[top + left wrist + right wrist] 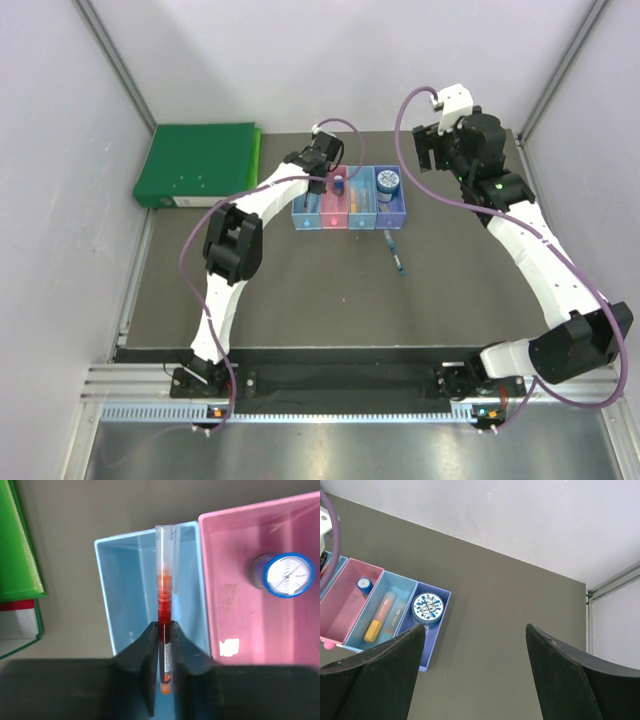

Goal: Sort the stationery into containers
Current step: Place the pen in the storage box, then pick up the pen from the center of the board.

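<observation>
The containers point(350, 222) are a row of four joined bins at the back of the mat. My left gripper point(165, 626) is shut on a red pen point(165, 595) with a clear cap, held over the leftmost light blue bin point(125, 580). A small blue-white bottle point(285, 574) stands in the pink bin point(235, 610). An orange-pink marker point(379, 616) lies in the second light blue bin, and a round blue tub sits in the back of the purple bin point(434, 645). A dark blue pen point(395, 252) lies on the mat in front of the bins. My right gripper point(475, 630) hangs open and empty, right of the purple bin.
A big green binder point(198, 162) lies at the back left, close to the leftmost bin. Grey walls enclose the mat on three sides. The mat's near edge meets a metal rail by the arm bases.
</observation>
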`<state>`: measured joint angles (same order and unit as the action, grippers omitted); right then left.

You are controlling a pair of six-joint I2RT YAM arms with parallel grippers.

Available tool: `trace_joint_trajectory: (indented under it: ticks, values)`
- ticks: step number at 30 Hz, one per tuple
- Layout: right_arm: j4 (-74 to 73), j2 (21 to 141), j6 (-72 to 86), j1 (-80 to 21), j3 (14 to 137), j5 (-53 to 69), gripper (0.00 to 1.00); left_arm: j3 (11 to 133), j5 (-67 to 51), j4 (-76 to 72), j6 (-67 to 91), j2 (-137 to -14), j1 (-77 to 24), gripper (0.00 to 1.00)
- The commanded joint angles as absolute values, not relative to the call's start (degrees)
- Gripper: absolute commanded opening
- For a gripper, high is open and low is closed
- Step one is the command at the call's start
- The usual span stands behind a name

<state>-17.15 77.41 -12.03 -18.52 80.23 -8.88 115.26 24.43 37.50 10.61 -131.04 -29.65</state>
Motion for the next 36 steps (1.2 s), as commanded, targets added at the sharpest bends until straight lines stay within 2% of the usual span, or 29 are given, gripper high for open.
trace_joint_trajectory:
  ticks: [1, 3, 4, 5, 11, 15, 21, 28, 36]
  values:
    - [-15.21, 75.76, -12.83, -17.84, 79.72, -8.79, 0.82, 118.30, 22.15, 35.95, 10.63, -130.43, -29.09, 0.27]
    - [-15.21, 75.85, -12.75, -17.84, 79.54, -8.79, 0.82, 118.21, 21.89, 35.51, 10.72, -129.91, -28.57, 0.35]
    - [-15.29, 75.94, -12.74, -17.84, 79.37, -8.53, 0.82, 118.30, 21.97, 35.42, 10.81, -129.82, -28.48, 0.51]
    - [-15.38, 75.85, -12.74, -17.84, 79.19, -8.44, 0.82, 118.30, 21.71, 35.33, 10.72, -129.64, -28.22, 0.53]
    - [-17.05, 75.50, -12.74, -17.84, 77.09, -5.89, 0.84, 117.42, 21.45, 35.16, 10.46, -125.87, -27.86, 0.49]
    - [-20.38, 74.62, -12.57, -18.02, 73.31, 3.39, 0.82, 114.97, 18.12, 33.49, 9.76, -120.25, -28.04, 0.48]
    - [-23.64, 73.74, -15.29, -19.34, 62.42, 10.72, 0.80, 108.37, 14.77, 28.14, 5.89, -111.02, -28.12, 0.47]
    - [-21.89, 77.16, -17.05, -19.69, 56.17, 11.16, 0.79, 105.65, 14.85, 25.40, 1.15, -104.68, -28.12, 0.47]
    - [-19.25, 81.73, -16.70, -21.44, 54.41, 12.04, 0.77, 103.89, 16.61, 23.82, -1.93, -100.81, -28.12, 0.48]
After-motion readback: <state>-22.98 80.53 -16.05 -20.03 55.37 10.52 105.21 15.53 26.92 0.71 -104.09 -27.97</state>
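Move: My left hand still holds the red pen just above the storage box's leftmost light-blue compartment, whose middle is about 2 cm ahead, 1 cm left and 4 cm below. The small blue-capped bottle stands some 5 cm ahead and 6 cm right. From my right hand, the blue pen lies about 5 cm back, 9 cm left and 31 cm below; the box's purple compartment is 14 cm beyond that pen, level sideways. I open my left fingers about halfway to let go of the red pen in the light-blue compartment, hold nearly still, then lift that hand some 20 cm, easing slightly back as the fingers swing up. Meanwhile my open right hand drops about 23 cm and draws 9 cm back and a little left towards the blue pen, tipping down some 35 degrees and turning counter-clockwise, touching nothing yet. ##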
